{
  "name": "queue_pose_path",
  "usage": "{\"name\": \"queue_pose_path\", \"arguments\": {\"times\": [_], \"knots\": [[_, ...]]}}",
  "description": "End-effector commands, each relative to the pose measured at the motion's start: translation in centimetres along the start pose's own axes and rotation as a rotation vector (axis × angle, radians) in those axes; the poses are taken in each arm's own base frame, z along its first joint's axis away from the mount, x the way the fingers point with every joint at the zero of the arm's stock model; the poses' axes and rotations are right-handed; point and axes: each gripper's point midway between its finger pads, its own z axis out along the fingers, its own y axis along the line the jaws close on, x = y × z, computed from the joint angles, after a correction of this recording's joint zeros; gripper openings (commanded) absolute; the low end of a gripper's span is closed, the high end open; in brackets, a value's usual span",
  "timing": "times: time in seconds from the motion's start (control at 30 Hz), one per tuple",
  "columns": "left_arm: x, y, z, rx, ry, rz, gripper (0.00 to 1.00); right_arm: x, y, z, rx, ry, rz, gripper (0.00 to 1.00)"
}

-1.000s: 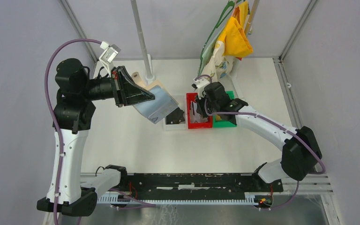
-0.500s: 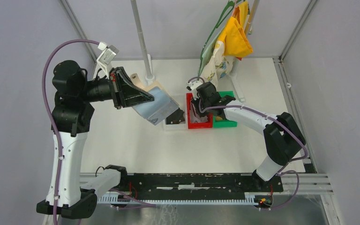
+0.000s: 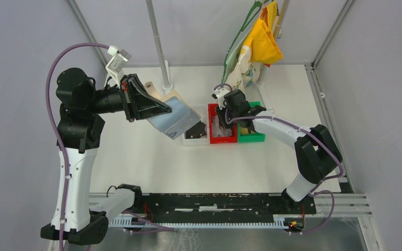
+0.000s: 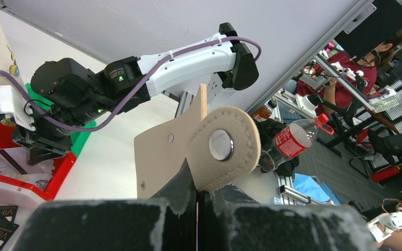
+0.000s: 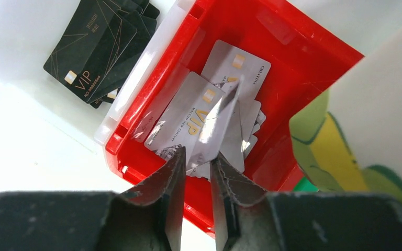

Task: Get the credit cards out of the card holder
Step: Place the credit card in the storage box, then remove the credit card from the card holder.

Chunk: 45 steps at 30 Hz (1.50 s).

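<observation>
The card holder (image 3: 177, 118), tan with a pale blue-grey panel, hangs above the table with my left gripper (image 3: 164, 109) shut on its edge. The left wrist view shows its tan back (image 4: 162, 151) and round snap tab (image 4: 224, 146) rising from the shut left gripper (image 4: 198, 196). Pale silver credit cards (image 5: 188, 117) lie in a red bin (image 5: 314, 60). My right gripper (image 5: 197, 157) hovers over that bin (image 3: 222, 140) with its jaws a little apart. One silver card (image 5: 219, 123) stands tilted on edge just beyond the tips, free of both fingers.
Black VIP cards (image 5: 91, 47) lie in a clear tray (image 5: 152, 60) left of the red bin. A green bin (image 3: 252, 137) sits against the red bin's right side. Yellow-and-white cloths (image 3: 256, 36) hang at the back, and a white pole (image 3: 159, 47) stands behind the holder.
My right arm came down a little over the red bin, then its jaws parted and let a silver card go. The left arm keeps the holder lifted, shifted slightly left.
</observation>
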Motion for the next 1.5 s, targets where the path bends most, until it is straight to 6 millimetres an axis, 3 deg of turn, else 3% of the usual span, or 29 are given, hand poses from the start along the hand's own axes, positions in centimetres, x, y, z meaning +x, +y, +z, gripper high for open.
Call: {"name": "queue_pose_path", "arguments": {"times": [0.0,0.23,0.5,0.57,0.67,0.87,1.03,1.2,1.47], "knots": [[-0.8,-1.8,-0.3,0.030,-0.016,0.051,0.02,-1.7,-0.4,-0.7,0.024,-0.052,-0.027,0.31],[-0.7,-1.5,-0.2,0.029,-0.019,0.046,0.02,-3.9,-2.0,-3.1,0.136,-0.122,-0.047,0.47],[-0.8,-1.3,-0.2,0.029,-0.021,0.043,0.02,-7.4,-0.5,-8.8,0.159,-0.255,-0.083,0.54],[-0.8,-1.3,-0.2,0.029,-0.022,0.045,0.02,-8.5,1.2,-10.8,0.078,-0.317,-0.083,0.56],[-0.6,-1.3,-0.2,0.031,-0.019,0.043,0.02,-10.5,4.8,-14.8,-0.117,-0.441,-0.112,0.71],[0.7,-1.2,-0.3,0.054,0.010,0.028,0.02,-15.2,10.9,-25.9,-0.449,-0.713,-0.234,0.96],[2.0,-1.6,-0.6,0.083,0.044,0.019,0.02,-16.3,14.7,-32.2,-0.683,-0.829,-0.329,0.98],[2.8,-1.9,-0.8,0.102,0.064,0.007,0.02,-16.3,17.3,-35.1,-0.878,-0.892,-0.359,0.98],[4.4,-1.4,-0.9,0.108,0.088,-0.026,0.02,-16.5,22.2,-35.0,-1.001,-0.855,-0.414,0.98]]}}
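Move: The card holder, hanging in the left hand, lies from the right hand about 21 cm back, 12 cm to the left and some 36 cm up; from the left hand its middle is about 3 cm right, 1 cm back and 4 cm below. The red box's middle is roughly 2 cm ahead of the right hand, 1 cm left and 7 cm below; the black cards lie 11 cm left and 1 cm back, the green box 9 cm right and 2 cm ahead, both 7 cm below. The right hand opens its already parted fingers fully, leaving the silver card in the red box, then climbs about 36 cm and draws back some 19 cm with a late swing left towards the card holder, the wrist turning up from its downward slant to point left, roughly level. The left hand keeps its pinch on the holder and late on eases down and back a few centimetres. ##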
